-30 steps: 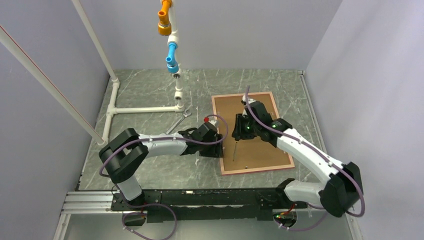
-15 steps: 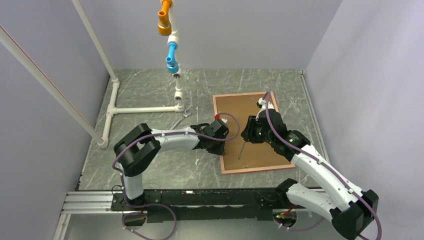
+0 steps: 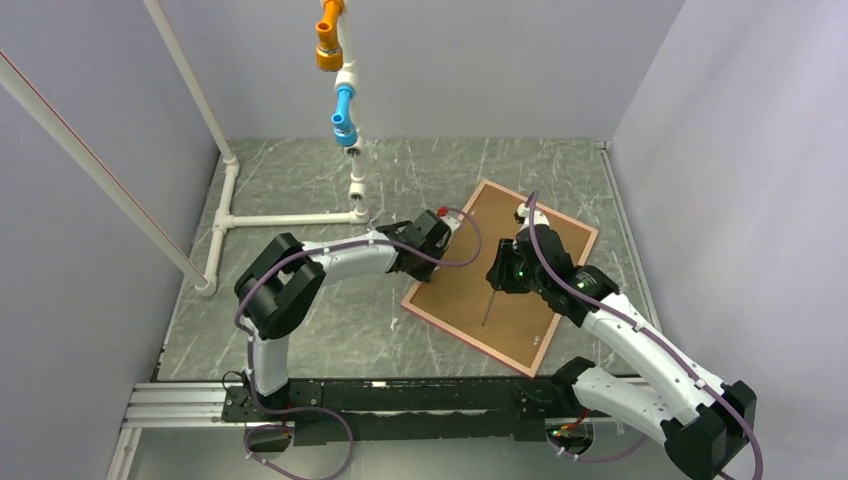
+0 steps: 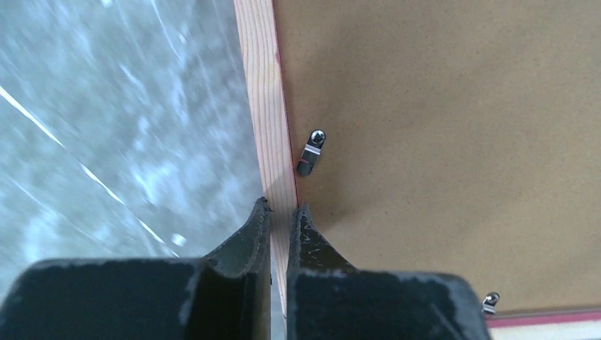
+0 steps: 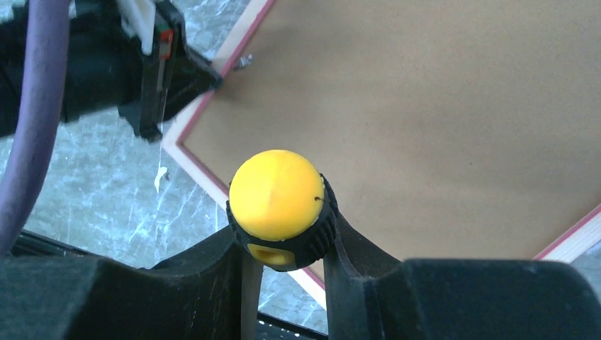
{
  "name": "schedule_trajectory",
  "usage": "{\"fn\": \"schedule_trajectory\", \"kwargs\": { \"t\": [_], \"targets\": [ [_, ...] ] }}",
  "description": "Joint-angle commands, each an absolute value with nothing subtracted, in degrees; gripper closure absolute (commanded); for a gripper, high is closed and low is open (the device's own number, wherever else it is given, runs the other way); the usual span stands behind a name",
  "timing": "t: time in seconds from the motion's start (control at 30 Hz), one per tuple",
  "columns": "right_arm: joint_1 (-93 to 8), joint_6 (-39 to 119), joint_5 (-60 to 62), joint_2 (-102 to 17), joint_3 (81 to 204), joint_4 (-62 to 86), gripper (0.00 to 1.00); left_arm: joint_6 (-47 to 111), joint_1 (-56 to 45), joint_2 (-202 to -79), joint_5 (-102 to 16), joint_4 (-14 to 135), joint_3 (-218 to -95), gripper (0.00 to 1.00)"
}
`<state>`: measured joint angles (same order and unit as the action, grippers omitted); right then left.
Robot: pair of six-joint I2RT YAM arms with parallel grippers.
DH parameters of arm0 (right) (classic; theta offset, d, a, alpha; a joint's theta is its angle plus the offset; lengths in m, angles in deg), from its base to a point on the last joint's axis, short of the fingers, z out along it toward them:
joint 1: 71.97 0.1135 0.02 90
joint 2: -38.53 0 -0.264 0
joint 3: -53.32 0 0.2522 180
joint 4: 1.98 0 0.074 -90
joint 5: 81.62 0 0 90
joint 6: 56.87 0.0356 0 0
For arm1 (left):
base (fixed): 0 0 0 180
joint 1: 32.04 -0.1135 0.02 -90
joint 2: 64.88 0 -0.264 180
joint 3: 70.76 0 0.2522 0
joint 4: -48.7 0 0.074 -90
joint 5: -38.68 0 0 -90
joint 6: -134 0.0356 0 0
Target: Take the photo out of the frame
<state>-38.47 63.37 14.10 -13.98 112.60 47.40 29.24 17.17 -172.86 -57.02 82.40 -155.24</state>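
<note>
The frame (image 3: 470,285) lies back-up and skewed on the table, its brown board ringed by a pink-red border. My left gripper (image 3: 445,232) is shut on the frame's left rim; in the left wrist view the fingertips (image 4: 282,210) pinch the pale wooden rim (image 4: 264,99) just below a small metal clip (image 4: 312,150). My right gripper (image 3: 503,272) hovers over the board, shut on a screwdriver with a yellow-and-black handle (image 5: 278,195), its shaft (image 3: 488,305) pointing down at the board (image 5: 439,127). The photo is hidden under the board.
A white pipe structure (image 3: 290,217) stands at the back left, with orange (image 3: 329,42) and blue (image 3: 344,108) fittings on its upright. A wrench (image 3: 358,243) lies by its foot. Grey walls close in on both sides; a metal rail (image 3: 180,400) runs along the near edge.
My left gripper has closed on the frame's left rim and swung away from me, turning the frame clockwise. The right arm has shifted right, still holding the screwdriver.
</note>
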Motion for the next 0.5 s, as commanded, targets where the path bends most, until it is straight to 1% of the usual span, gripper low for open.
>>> {"fn": "schedule_trajectory", "kwargs": {
  "t": [0.0, 0.13, 0.17, 0.23, 0.27, 0.3, 0.33, 0.37, 0.47],
  "targets": [
    [-38.6, 63.2, 14.0, -14.2, 112.5, 44.9, 1.0, 47.1, 13.0, -179.5, -59.9, 87.0, -162.1, 0.99],
    [-38.6, 63.7, 12.5, -15.3, 112.5, 43.7, 1.0, 50.1, 9.9, -185.9, -57.1, 90.8, -172.3, 0.98],
    [-38.6, 63.9, 12.1, -15.5, 112.5, 43.4, 1.0, 49.4, 9.4, -187.4, -57.4, 92.7, -175.3, 0.97],
    [-38.6, 64.0, 11.6, -16.0, 112.4, 42.8, 1.0, 47.8, 8.7, -188.4, -60.0, 96.0, -178.5, 0.91],
    [-38.6, 64.1, 11.5, -16.0, 112.3, 42.7, 1.0, 46.6, 8.3, -187.4, -61.2, 95.9, -178.3, 0.85],
    [-38.5, 64.1, 11.5, -16.0, 112.2, 42.5, 1.0, 45.4, 8.1, -185.8, -61.7, 95.1, -177.0, 0.71],
    [-38.6, 64.1, 11.5, -15.8, 112.0, 42.4, 1.0, 43.4, 7.8, -183.5, -61.7, 93.8, -175.2, 0.62],
    [-38.6, 64.0, 11.7, -15.7, 111.9, 42.3, 1.0, 40.9, 7.6, -180.9, -61.5, 92.6, -173.1, 0.55],
    [-38.6, 63.7, 12.1, -15.7, 111.7, 41.7, 1.0, 34.5, 7.3, -173.8, -61.2, 90.8, -167.5, 0.43]
  ]
}}
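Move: The left hand pinches the frame's left rail, with the frame's middle about 17 cm to its right, 1 cm ahead and roughly level. A metal clip sits some 2 cm ahead and 3 cm right; the frame's left corner is about 5 cm back and 3 cm left. From the right hand, holding the screwdriver, the frame's middle lies roughly 7 cm ahead, 1 cm right and 12 cm below. The left hand carries the pinched rail about 10 cm forward, then opens, letting go and drifting 3 cm left. ##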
